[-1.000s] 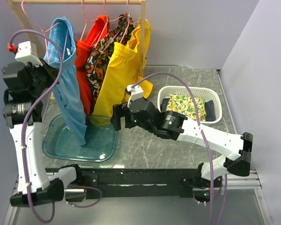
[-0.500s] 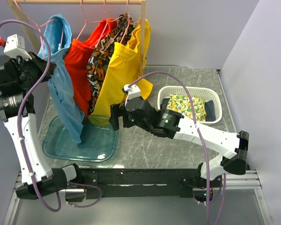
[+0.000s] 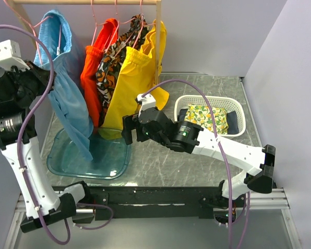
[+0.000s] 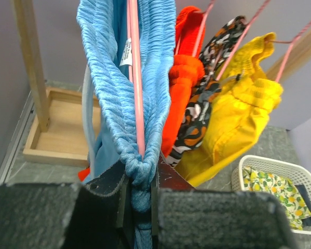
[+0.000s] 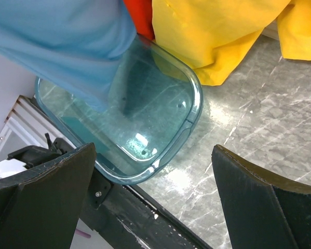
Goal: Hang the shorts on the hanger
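The sky-blue shorts (image 3: 67, 88) hang from the thin pink hanger (image 3: 35, 22) at the left end of the wooden rail. In the left wrist view the waistband (image 4: 116, 88) wraps both sides of the pink wire (image 4: 136, 83). My left gripper (image 4: 138, 181) is shut on the bunched blue waistband with the hanger end in it, high at the left (image 3: 35, 78). My right gripper (image 3: 130, 130) is open and empty, low over the table right of the teal tray; its fingers (image 5: 46, 181) frame the tray's corner.
Orange-red shorts (image 3: 95, 62), a patterned garment (image 3: 113, 57) and yellow shorts (image 3: 137, 78) hang on other pink hangers. A teal transparent tray (image 3: 111, 163) lies under the blue shorts. A white basket (image 3: 238, 111) holds a lemon-print cloth (image 3: 204, 116). The rack's wooden post (image 4: 30, 62) stands left.
My left gripper has risen and moved left with the blue shorts and hanger, closer to the rail. The right arm has barely moved.
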Controlling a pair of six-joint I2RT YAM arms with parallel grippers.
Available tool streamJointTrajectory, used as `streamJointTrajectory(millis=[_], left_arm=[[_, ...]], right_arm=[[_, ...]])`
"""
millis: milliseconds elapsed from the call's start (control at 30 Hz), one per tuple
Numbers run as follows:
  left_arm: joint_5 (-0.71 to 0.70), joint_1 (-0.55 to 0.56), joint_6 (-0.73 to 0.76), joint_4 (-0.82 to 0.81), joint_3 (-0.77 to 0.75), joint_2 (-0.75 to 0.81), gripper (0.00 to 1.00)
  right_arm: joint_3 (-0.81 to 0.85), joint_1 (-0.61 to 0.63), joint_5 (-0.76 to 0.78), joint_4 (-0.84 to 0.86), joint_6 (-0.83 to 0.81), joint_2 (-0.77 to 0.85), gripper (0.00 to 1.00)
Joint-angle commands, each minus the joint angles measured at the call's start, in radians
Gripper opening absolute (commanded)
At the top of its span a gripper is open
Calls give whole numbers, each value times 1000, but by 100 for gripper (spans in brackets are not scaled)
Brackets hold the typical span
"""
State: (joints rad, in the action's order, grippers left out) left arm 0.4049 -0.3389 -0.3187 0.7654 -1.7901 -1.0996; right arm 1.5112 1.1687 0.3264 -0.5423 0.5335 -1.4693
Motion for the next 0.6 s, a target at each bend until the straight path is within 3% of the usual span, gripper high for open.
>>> streamJointTrajectory(millis=[0, 100, 267, 567], left_arm=[[-34, 8, 36, -81, -2, -19, 1], [-121, 49, 66, -66, -31, -54, 1], [-312, 236, 171, 11, -164, -186, 2], [-436, 255, 214, 28, -279, -324, 1]], right_arm=[[44, -4, 26, -11, -7, 0, 100], [70, -4, 19, -15, -6, -17, 100], [101, -4, 16, -31, -7, -45, 100], [104, -4, 26, -38, -18, -57, 100]])
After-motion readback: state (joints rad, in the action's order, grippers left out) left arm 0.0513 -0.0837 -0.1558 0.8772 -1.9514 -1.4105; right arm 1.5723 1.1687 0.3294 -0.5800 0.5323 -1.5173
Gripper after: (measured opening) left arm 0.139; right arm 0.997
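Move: My left hand already grips the blue shorts' waistband on the hanger. The stretch of rack rod it is bound for lies about 17 cm ahead, 2 cm right and 10 cm higher. The red shorts hang about 9 cm ahead and 10 cm right, the camouflage shorts roughly 9 cm ahead and 17 cm right, both some 12 cm lower. From my idle right hand, that rod stretch is about 23 cm ahead, 18 cm left and 29 cm up. Keeping the waistband and hanger end pinched, I push my left hand forward about 9 cm while sinking some 6 cm, carrying the blue shorts in under the rod towards its left end, beside the red shorts. As I go, my wrist tips the fingers down about 15 degrees and rolls some 10 degrees, left side rising. ##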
